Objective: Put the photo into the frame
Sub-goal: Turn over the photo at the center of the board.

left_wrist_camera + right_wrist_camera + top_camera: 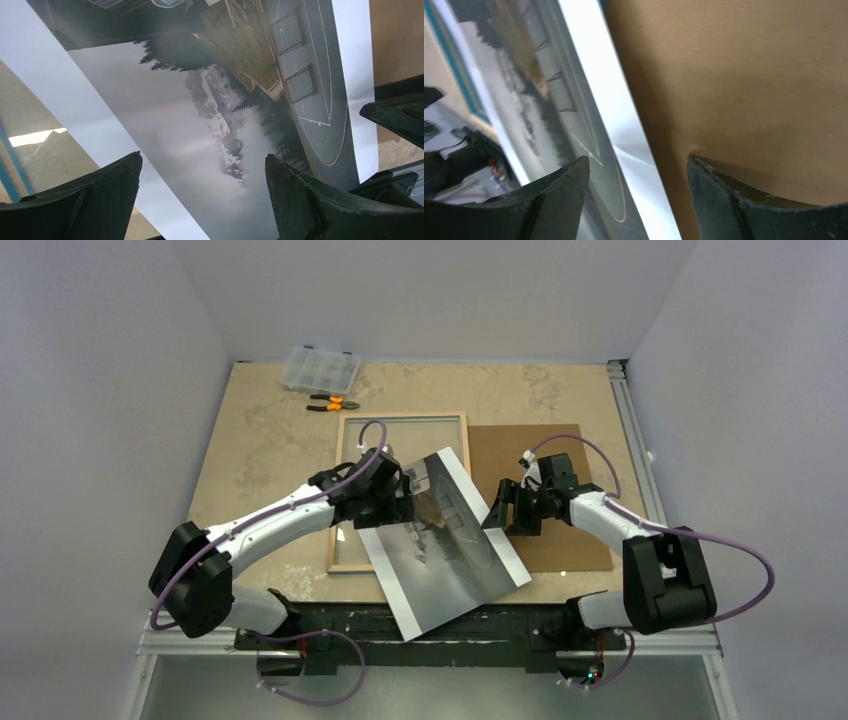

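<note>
The photo (445, 540), a glossy grey landscape print with white borders, lies picture-up and turned at an angle. It overlaps the right side of the frame (400, 417) and the left edge of the brown backing board (560, 490). In the top view the frame shows light wood. My left gripper (408, 498) is open at the photo's upper left, and the misty print (200, 125) fills the gap between its fingers (203, 157). My right gripper (500, 508) is open too, its jaws (638, 159) straddling the photo's white right border (624, 130) over the board (734, 75). Neither grips anything.
A clear organizer box (320, 368) and orange-handled pliers (333, 402) lie at the back left of the tan table (260, 440). A metal rail (630, 420) runs along the table's right edge. The photo's near corner hangs over the arms' base bar (330, 625).
</note>
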Robot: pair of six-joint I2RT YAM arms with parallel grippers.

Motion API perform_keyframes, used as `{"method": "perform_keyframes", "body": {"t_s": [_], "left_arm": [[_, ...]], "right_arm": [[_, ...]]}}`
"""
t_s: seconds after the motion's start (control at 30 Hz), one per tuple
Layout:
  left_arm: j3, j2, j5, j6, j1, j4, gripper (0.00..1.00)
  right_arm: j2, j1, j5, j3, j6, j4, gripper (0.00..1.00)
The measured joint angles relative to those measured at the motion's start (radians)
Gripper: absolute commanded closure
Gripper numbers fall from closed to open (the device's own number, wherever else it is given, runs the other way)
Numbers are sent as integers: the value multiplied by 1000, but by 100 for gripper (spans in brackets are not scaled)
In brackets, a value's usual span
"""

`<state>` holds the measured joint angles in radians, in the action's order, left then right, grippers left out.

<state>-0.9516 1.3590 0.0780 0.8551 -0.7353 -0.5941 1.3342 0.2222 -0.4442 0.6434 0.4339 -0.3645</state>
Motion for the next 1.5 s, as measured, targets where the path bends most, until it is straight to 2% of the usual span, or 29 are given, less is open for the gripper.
{"method": "perform_keyframes", "body": {"t_s": [0.1, 0.23, 0.27, 0.5, 0.67, 0.8, 0.93, 1.03, 1.13, 1.23, 1.33, 1.5], "left_arm": [[1, 35, -42, 0, 0, 10, 11], [1, 46, -73, 0, 0, 18, 12], [1, 46, -75, 0, 0, 19, 11], [0, 12, -48, -1, 0, 1, 11], [0, -65, 2, -1, 0, -29, 11], [0, -125, 44, 0, 0, -43, 11], [0, -165, 80, 2, 0, -55, 11], [0, -183, 98, 6, 0, -60, 11], [0, -186, 110, 14, 0, -60, 11], [0, -186, 112, 19, 0, -61, 11], [0, -187, 116, 26, 0, -64, 11], [6, -208, 139, 49, 0, -75, 11]], "right_arm": [[60, -8, -124, -2, -4, 63, 50], [82, -7, -228, -14, 1, 135, 98], [83, -7, -240, -14, 1, 142, 100], [38, -8, -254, 8, 2, 108, 100], [-60, -8, -196, 186, 1, -22, 100], [-131, -11, -53, 413, -9, -138, 100], [-176, -13, 172, 673, -25, -247, 100], [-203, -13, 306, 811, -36, -304, 100], [-203, -14, 368, 900, -47, -333, 100], [-184, -2, 375, 927, -58, -355, 100], [-160, 43, 375, 881, -65, -364, 100], [-102, 219, 404, 710, -65, -373, 100]]}}
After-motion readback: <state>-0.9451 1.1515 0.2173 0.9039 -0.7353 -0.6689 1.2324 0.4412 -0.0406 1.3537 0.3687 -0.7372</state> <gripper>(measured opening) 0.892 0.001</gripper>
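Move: The photo's right edge lies beside the right hand's open fingers, about 2 cm to its left, level fore and aft, and barely 1 cm lower. The brown board's middle is some 8 cm right of that hand, 5 cm ahead and 4 cm below; the frame's middle is roughly 19 cm left, 5 cm ahead and 4 cm below. From the left hand, that photo edge is about 18 cm right, 2 cm back and 8 cm below. Right hand shifts left, pinches the photo's edge, lifts it about 35 cm, sinks 13; left hand rises 5. ##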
